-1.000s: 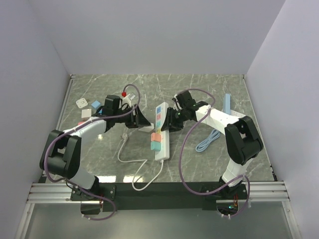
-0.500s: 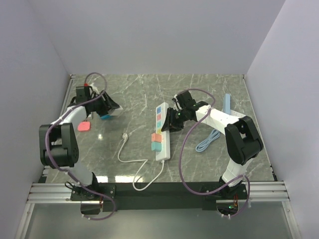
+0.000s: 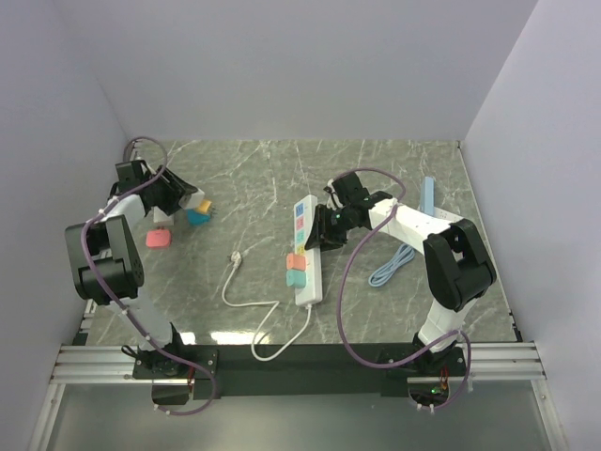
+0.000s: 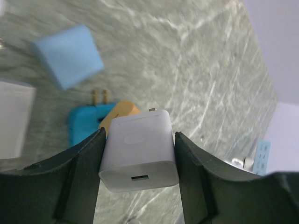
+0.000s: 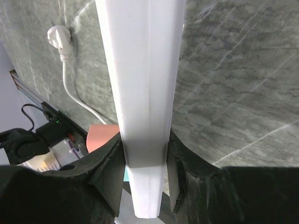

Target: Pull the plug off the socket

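The socket (image 3: 305, 252) is a long white power strip lying in the middle of the table, with a salmon plug (image 3: 294, 261) and a teal plug (image 3: 295, 277) still in it. My right gripper (image 3: 320, 230) is shut on its side; the right wrist view shows the socket (image 5: 140, 70) pinched between both fingers of the right gripper (image 5: 145, 149). At the far left, my left gripper (image 3: 178, 197) is shut on a white USB charger plug (image 4: 139, 144), which sits square in the left gripper (image 4: 138, 142) and well clear of the socket.
Loose plugs lie below the left gripper: a light blue cube (image 4: 69, 55), a teal one with prongs (image 4: 88, 122), an orange one (image 4: 122, 111) and a pink one (image 3: 158, 239). The socket's white cord (image 3: 246, 303) loops toward the front. A blue cable coil (image 3: 392, 266) lies right.
The left arm has swung from beside the socket to the far left of the table, carrying the white plug with it. The right gripper and the socket have stayed put.
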Action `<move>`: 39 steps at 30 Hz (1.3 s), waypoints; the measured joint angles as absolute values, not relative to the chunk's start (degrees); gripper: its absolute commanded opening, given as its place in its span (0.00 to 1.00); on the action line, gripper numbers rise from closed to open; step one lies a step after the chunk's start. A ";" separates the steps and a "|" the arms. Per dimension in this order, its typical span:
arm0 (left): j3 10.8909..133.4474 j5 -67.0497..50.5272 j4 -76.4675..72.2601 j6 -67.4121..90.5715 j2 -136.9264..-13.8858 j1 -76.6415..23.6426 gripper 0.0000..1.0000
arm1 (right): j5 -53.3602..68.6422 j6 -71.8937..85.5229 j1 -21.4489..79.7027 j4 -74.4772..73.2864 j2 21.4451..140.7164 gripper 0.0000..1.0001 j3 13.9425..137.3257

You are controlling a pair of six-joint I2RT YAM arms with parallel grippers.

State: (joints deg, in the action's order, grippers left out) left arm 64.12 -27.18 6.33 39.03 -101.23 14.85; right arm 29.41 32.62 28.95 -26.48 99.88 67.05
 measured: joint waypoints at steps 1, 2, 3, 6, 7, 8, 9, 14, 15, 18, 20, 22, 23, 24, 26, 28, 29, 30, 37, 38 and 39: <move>64.16 -26.59 6.20 39.59 -101.27 15.25 0.14 | 29.41 32.47 28.95 -26.61 99.88 0.00 67.05; 64.16 -25.74 6.24 39.92 -101.27 15.66 0.15 | 29.43 32.40 28.95 -26.70 99.88 0.00 67.05; 64.16 -24.58 6.42 40.01 -101.32 16.01 0.15 | 29.45 32.23 28.95 -26.76 99.88 0.00 67.05; 64.20 -22.17 6.98 40.16 -102.32 16.95 0.18 | 29.52 32.01 28.95 -26.89 99.88 0.00 67.09; 64.20 -21.45 7.27 40.16 -102.74 17.23 0.20 | 29.58 31.90 28.95 -26.98 99.88 0.00 67.13; 64.20 -20.93 7.60 40.18 -103.04 17.47 0.22 | 29.65 31.86 28.95 -27.07 99.88 0.00 67.18; 64.20 -20.45 8.12 40.21 -103.24 17.69 0.24 | 29.67 31.83 28.95 -27.09 99.88 0.00 67.18; 64.18 -18.81 8.51 40.29 -103.24 17.91 0.45 | 29.82 31.64 28.95 -27.18 99.88 0.00 67.20; 64.18 -18.48 8.58 40.29 -103.26 17.91 0.51 | 29.85 31.64 28.95 -27.18 99.90 0.00 67.20; 63.94 -17.85 8.82 40.14 -103.22 17.91 0.69 | 29.87 31.62 28.95 -27.22 99.90 0.00 67.20; 63.77 -17.61 9.13 40.12 -103.13 17.91 0.82 | 29.87 31.64 28.95 -27.24 99.90 0.00 67.24; 63.07 -17.19 9.32 39.88 -102.37 17.82 0.99 | 29.89 31.64 28.95 -27.40 99.90 0.00 67.44; 62.46 -17.10 9.47 39.75 -101.65 17.80 1.00 | 29.93 31.64 28.95 -27.42 99.90 0.00 67.53; 61.80 -17.04 9.67 39.72 -100.79 17.80 0.99 | 29.98 31.64 28.95 -27.44 99.90 0.00 67.61; 60.36 -17.10 9.72 39.68 -98.67 17.82 0.99 | 30.04 31.64 28.95 -27.62 99.98 0.00 67.85; 58.85 -17.80 9.52 39.68 -96.18 17.87 0.99 | 30.09 31.66 28.95 -27.77 100.14 0.00 68.25; 57.87 -18.55 9.32 39.66 -94.50 17.91 0.99 | 30.11 31.68 28.95 -27.68 100.22 0.00 68.38; 57.06 -19.18 9.32 39.66 -93.01 17.87 1.00 | 30.13 31.70 28.95 -27.62 100.29 0.00 68.42; 55.11 -28.84 9.76 35.86 -81.52 8.36 0.99 | 30.24 33.06 28.95 -27.40 100.53 0.00 68.45; 54.98 -30.79 9.56 35.09 -80.75 5.48 0.99 | 30.30 33.43 28.95 -27.24 100.64 0.00 68.45; 54.65 -32.69 9.30 34.22 -80.18 2.02 0.99 | 30.39 33.69 28.95 -27.11 100.75 0.00 68.47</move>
State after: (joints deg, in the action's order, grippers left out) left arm 54.65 -32.69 9.30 34.22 -80.18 2.02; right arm 30.39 33.69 28.95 -27.11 100.75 68.47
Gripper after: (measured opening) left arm 0.994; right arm 0.427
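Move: The left gripper already holds the white plug; its set-down gap is about 5 cm to the left, 1 cm back and 4 cm below. Around that gap, the blue block is 4 cm left and 3 cm ahead of the hand, the white block 10 cm left and 3 cm back, and the teal plug straight back about 4 cm, all some 5 cm lower. From the right gripper, the gap lies about 43 cm left and 16 cm ahead. Bring the left gripper about 5 cm left and 3 cm down with the held white plug, into the gap beside the blue block, swivelling some 10 degrees counter-clockwise. Spread the fingers wide to release it, then draw back and up, sweeping right about 16 cm towards the socket strip while turning clockwise. Keep the right gripper still, its hold on the strip unchanged. ##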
